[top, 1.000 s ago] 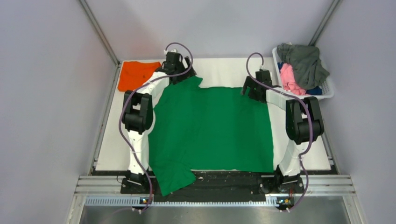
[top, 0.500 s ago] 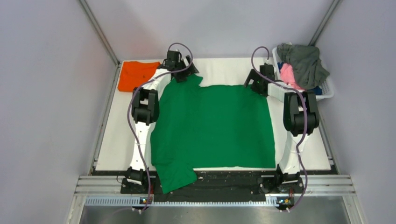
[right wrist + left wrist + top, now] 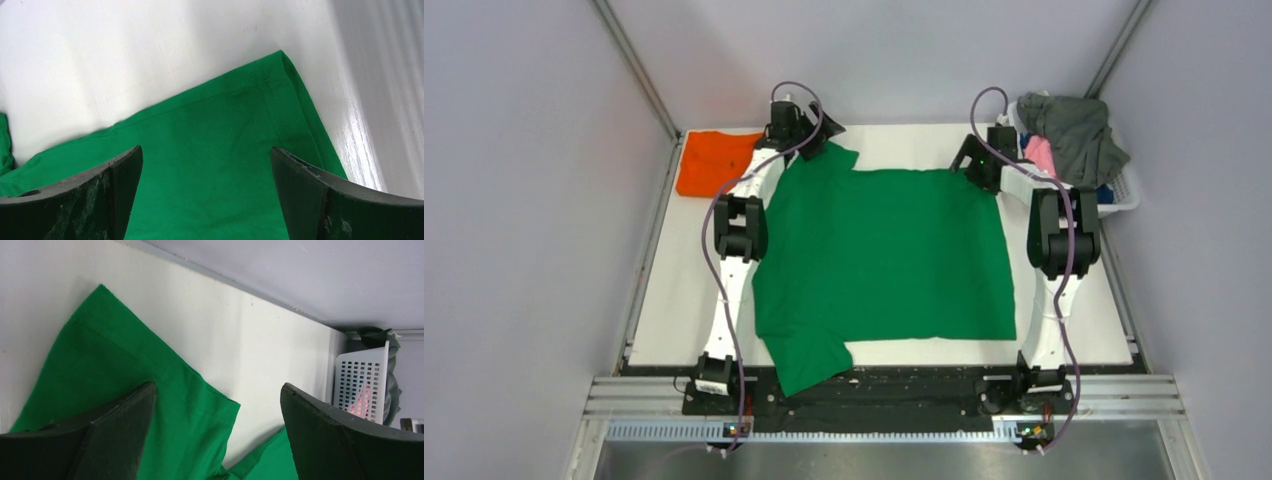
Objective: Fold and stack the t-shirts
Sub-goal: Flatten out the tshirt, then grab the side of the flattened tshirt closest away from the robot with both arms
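A bright green t-shirt [image 3: 884,260] lies spread flat on the white table, one sleeve hanging over the near edge. My left gripper [image 3: 809,140] stands open over its far left sleeve [image 3: 125,370], fingers wide apart [image 3: 217,387]. At the shirt's far right corner [image 3: 240,115] my right gripper [image 3: 979,165] is open too [image 3: 206,149], with green cloth below the gap and nothing pinched. An orange t-shirt [image 3: 714,160] lies folded at the far left. Grey [image 3: 1074,135] and pink [image 3: 1036,155] tees sit piled in the basket.
A white plastic basket [image 3: 1124,195] stands at the far right corner; its side shows in the left wrist view [image 3: 360,380]. Grey walls close in the table on three sides. A metal rail [image 3: 884,395] runs along the near edge by the arm bases.
Both arms have stretched further toward the back wall, and the green t-shirt has slid back with them, its near hem now further from the rail. Both grippers stayed open.
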You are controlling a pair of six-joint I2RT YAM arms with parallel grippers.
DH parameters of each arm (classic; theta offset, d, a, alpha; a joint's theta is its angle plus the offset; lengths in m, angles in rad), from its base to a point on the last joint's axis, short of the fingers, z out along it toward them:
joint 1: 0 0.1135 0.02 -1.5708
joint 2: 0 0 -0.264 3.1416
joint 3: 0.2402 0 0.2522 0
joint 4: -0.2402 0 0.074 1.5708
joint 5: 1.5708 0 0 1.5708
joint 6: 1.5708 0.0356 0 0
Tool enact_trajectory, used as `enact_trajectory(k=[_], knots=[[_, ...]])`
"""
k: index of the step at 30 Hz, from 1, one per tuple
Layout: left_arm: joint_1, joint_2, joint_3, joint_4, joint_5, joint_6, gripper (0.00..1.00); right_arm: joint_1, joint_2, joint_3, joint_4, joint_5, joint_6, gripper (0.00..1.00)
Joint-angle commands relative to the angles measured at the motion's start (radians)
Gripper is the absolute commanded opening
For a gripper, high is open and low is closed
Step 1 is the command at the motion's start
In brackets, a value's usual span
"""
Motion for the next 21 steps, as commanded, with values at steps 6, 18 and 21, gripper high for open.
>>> enact_trajectory(k=[6,18,21], knots=[[0.003,-0.188,-0.004,-0.024,-0.009,0.053,0.99,-0.011,-0.181,-0.002,-0.125,-0.035,-0.066,0.97],[-0.214,-1.255,-1.23,-0.13,-0.374,0.239,0.99,-0.01,-0.788,-0.63,-0.107,-0.057,-0.003,0.99],[-0.333,-1.446,-1.482,-0.186,-0.51,0.187,0.97,-0.011,-0.855,-0.699,-0.127,-0.064,-0.008,0.99]])
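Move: Both open hands are still down on the green t-shirt. Its middle lies about 33 cm back and 13 cm right of the left hand, and some 26 cm back and 21 cm left of the right hand, only a few centimetres lower. The far sleeve sits just under the left hand, with the folded orange shirt about 30 cm left of that hand and 5 cm back. The laundry basket is roughly 28 cm right of the right hand and 5 cm farther out. Lift both grippers off the t-shirt's far edge with the fingers kept wide open, and draw them back over it. Bring the left back about 28 cm while it climbs some 19 cm, rolling its left side up and raising its fingertips slightly; bring the right back about 17 cm and up some 10 cm, levelling off at the end. ##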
